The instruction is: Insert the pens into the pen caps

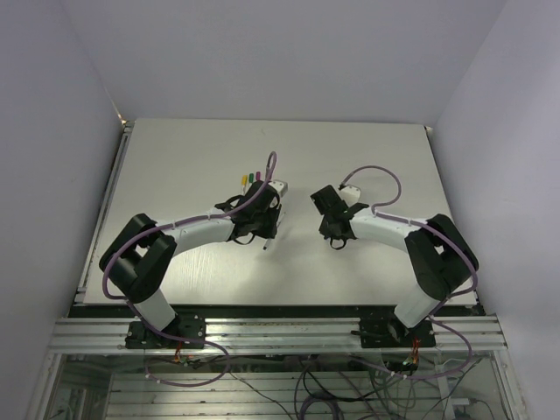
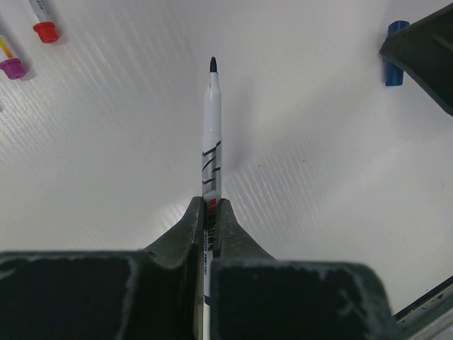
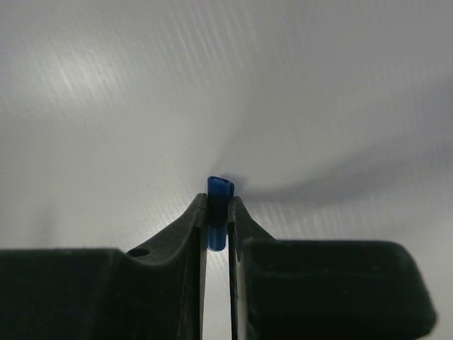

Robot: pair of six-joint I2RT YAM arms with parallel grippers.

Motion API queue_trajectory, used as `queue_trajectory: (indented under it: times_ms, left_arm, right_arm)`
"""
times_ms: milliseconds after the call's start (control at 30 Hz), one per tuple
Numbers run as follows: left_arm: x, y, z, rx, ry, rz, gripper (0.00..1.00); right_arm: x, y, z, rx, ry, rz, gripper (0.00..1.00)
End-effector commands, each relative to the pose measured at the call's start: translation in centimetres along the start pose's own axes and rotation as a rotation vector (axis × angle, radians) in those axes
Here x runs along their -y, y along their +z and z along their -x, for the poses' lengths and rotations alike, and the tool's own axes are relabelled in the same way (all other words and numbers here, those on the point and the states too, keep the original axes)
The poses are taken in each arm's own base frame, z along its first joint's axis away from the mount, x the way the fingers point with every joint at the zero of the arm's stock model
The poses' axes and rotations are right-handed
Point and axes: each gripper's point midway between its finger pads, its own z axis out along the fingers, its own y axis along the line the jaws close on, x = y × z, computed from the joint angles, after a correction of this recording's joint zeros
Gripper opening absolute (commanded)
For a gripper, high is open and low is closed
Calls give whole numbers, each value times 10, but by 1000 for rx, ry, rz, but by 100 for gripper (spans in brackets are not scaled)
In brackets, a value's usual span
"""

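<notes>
My left gripper (image 2: 211, 205) is shut on a white pen (image 2: 212, 127), whose bare dark tip (image 2: 213, 65) points away from the wrist above the table. My right gripper (image 3: 219, 202) is shut on a short blue pen cap (image 3: 220, 188), which stands upright between its jaws. From the left wrist, that blue cap (image 2: 395, 53) shows at the upper right against a dark finger (image 2: 425, 49) of the right gripper. In the top view the left gripper (image 1: 262, 233) and the right gripper (image 1: 332, 234) face each other at mid table, a small gap apart.
Other pens lie on the table beyond the left wrist, their yellow, green and purple caps (image 1: 251, 178) showing. A red-capped pen (image 2: 45, 30) and a purple-capped pen (image 2: 13, 68) lie at the upper left of the left wrist view. The white table (image 1: 394, 157) is walled on three sides.
</notes>
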Motion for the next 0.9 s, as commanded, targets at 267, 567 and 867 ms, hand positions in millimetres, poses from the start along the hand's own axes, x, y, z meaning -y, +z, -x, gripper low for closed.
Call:
queue_trajectory:
  times_ms: [267, 567, 867]
  left_arm:
    - [36, -21, 64, 243, -54, -165, 7]
    - [69, -31, 95, 374, -26, -347, 7]
    - [115, -49, 118, 479, 24, -605, 7]
  right_arm:
    - [-43, -57, 101, 327, 119, 374, 0]
    - [-16, -112, 148, 609, 164, 512, 0]
    - [-3, -183, 178, 905, 173, 684, 0]
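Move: The blue cap is already pinched in the right gripper just off the table, some 13 cm to the right of the left hand and 4 cm lower, nearly level fore and aft. The white pen held by the left gripper therefore lies about 13 cm left of the right hand, roughly 1 cm ahead and 4 cm higher. The row of capped pens lies about 11 cm ahead of the left hand, 6 cm to its left, on the table. Lift the right gripper steeply, about 20 cm, easing forward a little at first and then slightly to the right, while tipping its fingers up some 50 degrees until they point nearly level, keeping the blue cap pinched. Meanwhile bring the left gripper up and to the right, towards the right gripper, rolling its left side down some 30 degrees, fingers still shut on the pen. ##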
